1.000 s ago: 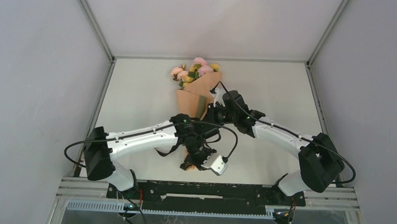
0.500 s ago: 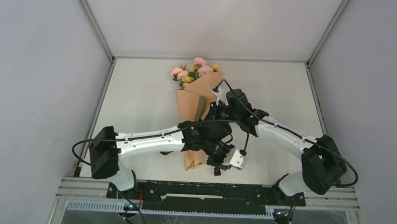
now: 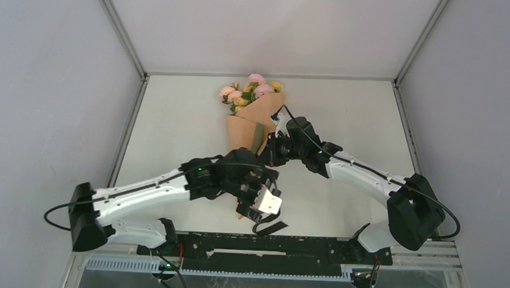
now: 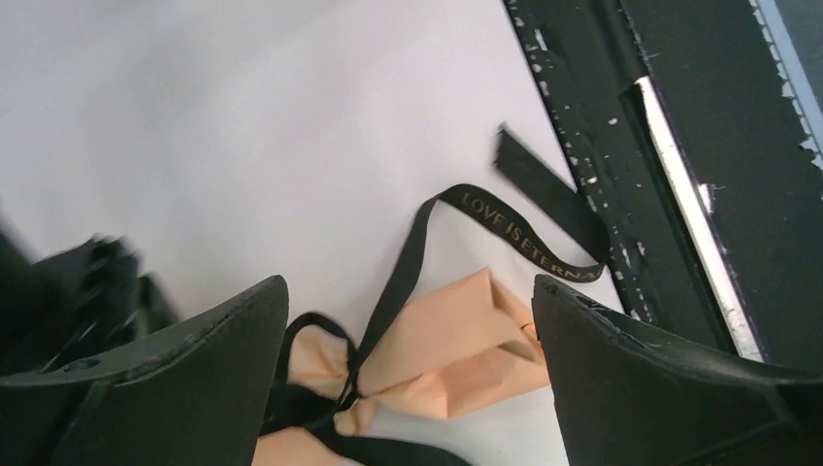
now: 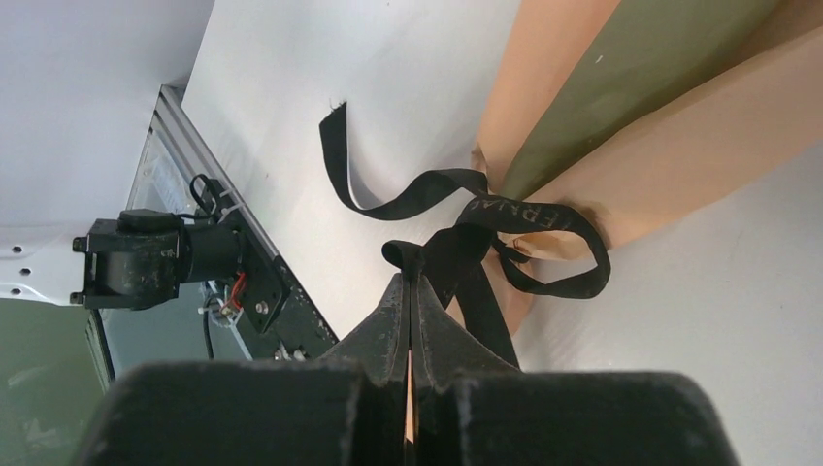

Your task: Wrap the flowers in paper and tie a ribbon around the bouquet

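Observation:
The bouquet [image 3: 253,121] lies in the middle of the table, a peach-orange paper [image 5: 573,87] cone with a green strip [image 5: 641,78]. The flowers [image 3: 251,90], pink and yellow, show at its far wide end. A black ribbon [image 4: 524,238] with gold lettering is tied round the narrow end [image 4: 456,340]. One tail curls towards the front rail. My left gripper [image 4: 410,286] hangs open just above that narrow end, holding nothing. My right gripper [image 5: 408,267] is shut on the ribbon beside the knot, and a loose loop [image 5: 553,228] lies against the paper.
A black rail [image 3: 267,245] runs along the near table edge, close to the ribbon tail [image 3: 271,228]. Grey walls enclose the table on three sides. The left arm [image 3: 153,188] crosses low in front of the bouquet's narrow end.
My left gripper has opened and let go of the ribbon, whose tail now lies by the front rail. The left arm swung right, then back left. The right gripper stays shut.

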### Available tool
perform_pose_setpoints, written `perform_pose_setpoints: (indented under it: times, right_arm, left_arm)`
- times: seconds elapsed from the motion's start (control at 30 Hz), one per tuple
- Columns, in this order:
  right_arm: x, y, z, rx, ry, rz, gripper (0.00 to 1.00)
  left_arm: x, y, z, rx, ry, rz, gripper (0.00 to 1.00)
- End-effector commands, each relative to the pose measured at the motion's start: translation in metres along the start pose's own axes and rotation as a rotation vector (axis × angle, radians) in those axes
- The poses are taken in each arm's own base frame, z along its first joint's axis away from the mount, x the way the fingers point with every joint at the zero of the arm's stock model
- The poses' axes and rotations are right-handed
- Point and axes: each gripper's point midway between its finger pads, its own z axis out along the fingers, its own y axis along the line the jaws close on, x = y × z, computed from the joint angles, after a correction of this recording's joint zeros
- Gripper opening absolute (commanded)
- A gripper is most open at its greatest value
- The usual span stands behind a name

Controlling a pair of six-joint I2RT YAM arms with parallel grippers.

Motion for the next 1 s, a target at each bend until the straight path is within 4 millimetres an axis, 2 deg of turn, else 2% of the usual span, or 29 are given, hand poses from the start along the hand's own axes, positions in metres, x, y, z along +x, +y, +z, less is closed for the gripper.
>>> perform_pose_setpoints:
  times: [0.0, 0.13, 0.27, 0.37, 0.47, 0.57, 0.7, 0.77, 0.8, 0.87, 0.97]
  right_arm:
    - [-0.030, 0.019, 0.000, -0.015, -0.107, -0.013, 0.00]
    - [-0.032, 0.022, 0.005, 0.001, -0.135, -0.009, 0.00]
    - [-0.034, 0.030, 0.015, 0.016, -0.177, -0.037, 0.00]
    - [-0.033, 0.038, 0.027, 0.020, -0.206, -0.055, 0.00]
    - [-0.029, 0.040, 0.043, 0.048, -0.234, -0.087, 0.00]
    - [-0.022, 0.050, 0.061, 0.023, -0.239, -0.141, 0.08]
    - [-0.009, 0.056, 0.093, 0.021, -0.147, -0.225, 0.25]
    - [0.000, 0.066, 0.106, -0.006, -0.091, -0.290, 0.34]
    - [0.004, 0.071, 0.111, -0.016, -0.064, -0.326, 0.43]
    - [0.007, 0.082, 0.115, -0.027, -0.027, -0.407, 0.49]
    - [0.013, 0.078, 0.114, 0.016, 0.051, -0.487, 0.57]
  left_arm:
    - [-0.004, 0.015, -0.032, -0.133, -0.111, -0.025, 1.00]
    - [0.015, 0.034, -0.070, -0.299, -0.179, -0.210, 1.00]
    - [0.052, 0.062, -0.102, -0.538, -0.236, -0.549, 1.00]
    - [0.087, 0.083, -0.123, -0.728, -0.285, -0.760, 1.00]
    - [0.131, 0.084, -0.124, -0.827, -0.305, -0.962, 0.94]
    - [0.164, 0.077, -0.120, -0.864, -0.298, -1.102, 0.86]
    - [0.179, 0.087, -0.132, -0.954, -0.334, -1.093, 0.80]
    - [0.185, 0.090, -0.138, -0.999, -0.329, -1.083, 0.76]
    - [0.188, 0.091, -0.140, -1.013, -0.321, -1.072, 0.75]
    - [0.190, 0.090, -0.142, -1.020, -0.308, -1.042, 0.74]
    - [0.197, 0.087, -0.144, -1.025, -0.278, -1.030, 0.75]
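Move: The ribbon bit at the right fingertips is roughly 12 cm ahead of the open left hand, 1 cm to its right and about level. From the left hand, the near ribbon tail lies some 7 cm back, 3 cm right and 12 cm below. The knot around the paper is about 3 cm back, 7 cm left and 9 cm below the right hand; the left ribbon tail is about 8 cm back, 17 cm left and 10 cm down. Swinging up, then forward and left over the wrapped paper and down again, the left hand travels about 25 cm, turning some 75 degrees counter-clockwise and closing a little to three-quarters open. The right hand brings the ribbon bit about 12 cm left and 5 cm down across the bouquet to meet it, opening its shut fingers about halfway late on. ##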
